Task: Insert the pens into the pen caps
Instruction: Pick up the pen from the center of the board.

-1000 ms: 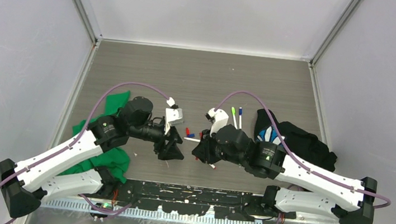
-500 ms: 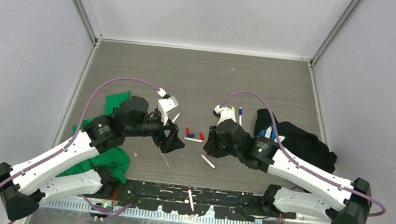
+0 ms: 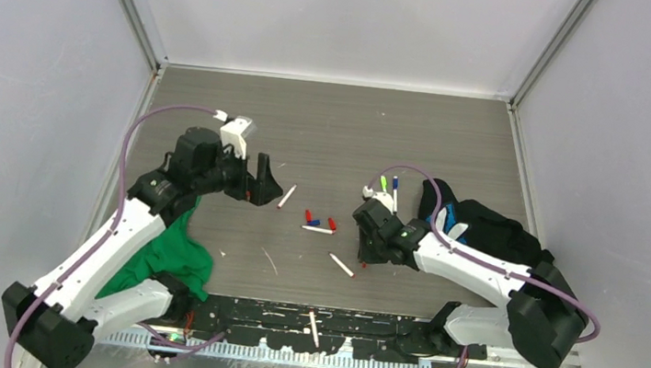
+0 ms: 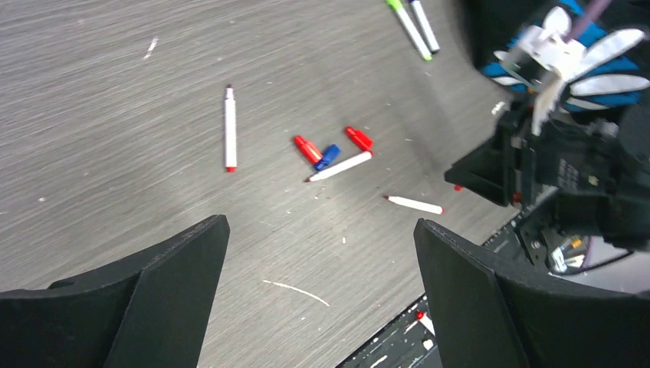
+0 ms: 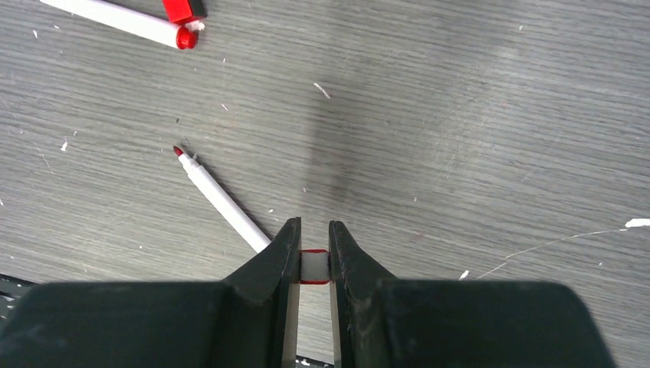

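Observation:
My left gripper (image 3: 266,186) (image 4: 320,226) stands wide open and empty above the table. A white pen (image 3: 286,196) (image 4: 229,138) lies just to its right. Two red pen caps (image 3: 307,213) (image 3: 332,224) and a blue one (image 3: 314,222) (image 4: 328,156) lie mid-table beside another pen (image 3: 318,230) (image 4: 341,165). A red-tipped pen (image 3: 341,265) (image 5: 218,201) lies left of my right gripper (image 3: 363,261) (image 5: 313,224). That gripper is shut on a small red cap (image 5: 314,267), seen end-on. A green-ended pen (image 3: 386,184) and a blue-ended pen (image 3: 395,185) lie further back.
A green cloth (image 3: 168,254) lies under the left arm. A black bag (image 3: 497,233) with a blue-and-white patch sits at the right, close behind the right arm. A white stick (image 3: 313,326) rests on the black front rail (image 3: 379,327). Grey walls enclose three sides.
My left gripper opened wide and swung back to the left, leaving a pen on the table. My right gripper pulled away to the right and lower, still shut.

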Robot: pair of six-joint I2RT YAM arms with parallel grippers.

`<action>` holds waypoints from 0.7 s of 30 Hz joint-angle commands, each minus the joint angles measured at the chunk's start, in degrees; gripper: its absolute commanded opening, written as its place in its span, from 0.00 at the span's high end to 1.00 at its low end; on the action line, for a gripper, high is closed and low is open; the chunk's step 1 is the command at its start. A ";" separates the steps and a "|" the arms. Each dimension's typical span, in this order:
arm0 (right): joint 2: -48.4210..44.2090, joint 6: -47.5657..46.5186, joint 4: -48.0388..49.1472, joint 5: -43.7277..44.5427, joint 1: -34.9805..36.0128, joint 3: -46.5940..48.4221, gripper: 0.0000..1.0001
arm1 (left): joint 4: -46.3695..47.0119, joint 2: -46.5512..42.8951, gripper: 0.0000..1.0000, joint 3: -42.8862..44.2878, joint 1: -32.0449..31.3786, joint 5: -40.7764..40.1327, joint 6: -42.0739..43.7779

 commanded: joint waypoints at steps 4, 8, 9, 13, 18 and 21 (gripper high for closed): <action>-3.77 -0.46 6.54 0.48 -1.41 -0.27 0.99 | -9.00 15.34 0.10 12.88 1.32 -6.07 2.21; -6.26 -0.54 7.65 -0.71 -1.55 -0.91 1.00 | -14.19 29.38 0.22 19.78 -1.77 -12.05 4.38; -6.96 -0.47 7.99 -0.93 -1.55 -1.21 0.99 | -15.24 31.96 0.24 21.24 -2.86 -14.13 4.88; -9.93 0.24 9.40 -1.46 -1.59 -2.04 0.99 | -16.59 39.78 0.32 24.21 -4.82 -17.29 5.18; -11.82 0.75 11.28 -2.23 -1.64 -2.67 0.99 | -17.50 46.95 0.33 26.56 -6.27 -18.56 5.39; -12.46 0.77 12.09 -2.97 -1.64 -2.60 0.99 | -18.10 50.35 0.35 27.85 -6.92 -21.49 5.78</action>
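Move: The uncapped white pen lies roughly 7 cm ahead of the left hand, 2 cm to its right and 21 cm below. On the board, the near red cap is some 4 cm back and 5 cm right of that pen, the blue cap 5 cm back and 6 cm right of it. From the right hand, which holds a small red thing, the pen is about 13 cm ahead, 17 cm left and 3 cm lower. Left hand sinks 15 cm and forward towards the pen, tipping down, fingers narrowing; right hand rises about 5. ##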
